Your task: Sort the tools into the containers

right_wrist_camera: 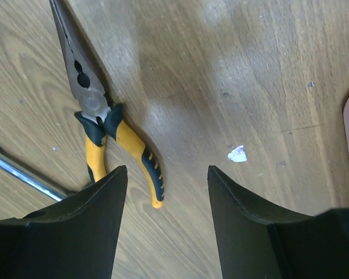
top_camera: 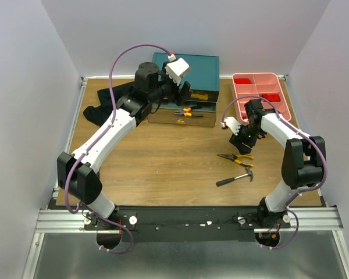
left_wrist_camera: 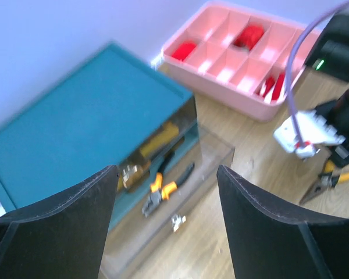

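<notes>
The teal drawer cabinet (top_camera: 186, 70) stands at the back middle with a drawer pulled out; orange-handled pliers (top_camera: 184, 111) lie in it, also in the left wrist view (left_wrist_camera: 163, 187). My left gripper (top_camera: 183, 92) is open and empty above that drawer. Yellow-handled long-nose pliers (top_camera: 235, 157) lie on the table, seen close in the right wrist view (right_wrist_camera: 107, 131). A black-handled hammer (top_camera: 235, 178) lies just in front of them. My right gripper (top_camera: 244, 139) is open and empty, hovering just above the yellow pliers. The pink tray (top_camera: 262, 96) stands at the back right.
A black cloth (top_camera: 107, 104) lies at the back left by the cabinet. Red items (left_wrist_camera: 248, 36) sit in some tray compartments. A small white scrap (right_wrist_camera: 237, 153) lies on the wood near the pliers. White walls close in three sides.
</notes>
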Controlling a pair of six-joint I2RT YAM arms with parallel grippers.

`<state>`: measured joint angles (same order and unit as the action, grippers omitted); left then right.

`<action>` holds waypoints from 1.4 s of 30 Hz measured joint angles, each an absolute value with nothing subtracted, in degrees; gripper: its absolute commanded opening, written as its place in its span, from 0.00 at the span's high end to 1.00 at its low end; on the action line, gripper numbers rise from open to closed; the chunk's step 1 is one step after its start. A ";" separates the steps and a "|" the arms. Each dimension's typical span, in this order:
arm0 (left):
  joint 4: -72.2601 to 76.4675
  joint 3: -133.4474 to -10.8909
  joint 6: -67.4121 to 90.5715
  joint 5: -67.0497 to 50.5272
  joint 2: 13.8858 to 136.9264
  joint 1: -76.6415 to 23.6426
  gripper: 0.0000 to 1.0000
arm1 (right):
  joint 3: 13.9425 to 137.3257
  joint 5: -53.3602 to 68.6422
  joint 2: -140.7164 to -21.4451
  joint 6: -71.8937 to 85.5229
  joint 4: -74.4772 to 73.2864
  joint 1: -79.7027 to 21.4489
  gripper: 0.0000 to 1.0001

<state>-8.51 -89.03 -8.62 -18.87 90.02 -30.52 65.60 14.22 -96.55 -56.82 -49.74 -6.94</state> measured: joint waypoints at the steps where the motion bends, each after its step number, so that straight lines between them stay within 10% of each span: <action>1: -8.69 -88.31 -8.51 -18.74 90.04 -30.35 0.22 | 65.60 13.89 -96.55 -57.41 -49.89 -6.83 0.35; 8: -11.62 -85.76 -8.27 -17.43 94.17 -29.61 0.21 | 61.93 9.76 -97.62 -61.25 -48.84 -6.63 0.42; 10: -12.21 -85.80 -8.27 -17.08 94.45 -29.54 0.21 | 60.42 8.62 -98.30 -62.22 -47.62 -6.63 0.74; 14: -12.05 -86.67 -7.57 -16.71 94.43 -28.60 0.21 | 59.70 6.57 -98.35 -63.86 -46.65 -6.68 0.99; 30: -8.60 -80.40 8.49 -9.41 89.89 -11.97 0.21 | 101.60 11.73 -101.01 -55.11 -42.13 -18.28 0.99; 42: -7.84 -70.17 9.96 -8.27 78.32 -11.81 0.21 | 101.80 4.21 -113.54 -62.94 -32.05 -25.91 0.99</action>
<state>-7.84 -70.17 9.96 -8.27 78.32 -11.81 101.80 4.21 -113.54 -62.94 -32.05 -25.91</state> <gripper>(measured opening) 0.791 0.037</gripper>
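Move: Below the right hand's open fingers, about 4 cm down, lie the needle-nose pliers, their middle some 3 cm back and 3 cm left. The hammer is about 12 cm back and 3 cm left, the pink box some 25 cm ahead and 7 cm right. The open clear drawer stands roughly 18 cm ahead and 26 cm left. From the high left hand the pliers are about 12 cm back, 23 cm right and 34 cm below. Sinking some 3 cm while edging right and slightly back, the right hand closes on one yellow handle of the needle-nose pliers, lifts them, and swings about 20 cm forward and left with fingers tilting forward, up and over towards the drawer's right end, then lowers some 7 cm. The left hand, still open and empty, dips about 7 cm, then clears 17 cm left, turning counter-clockwise. ##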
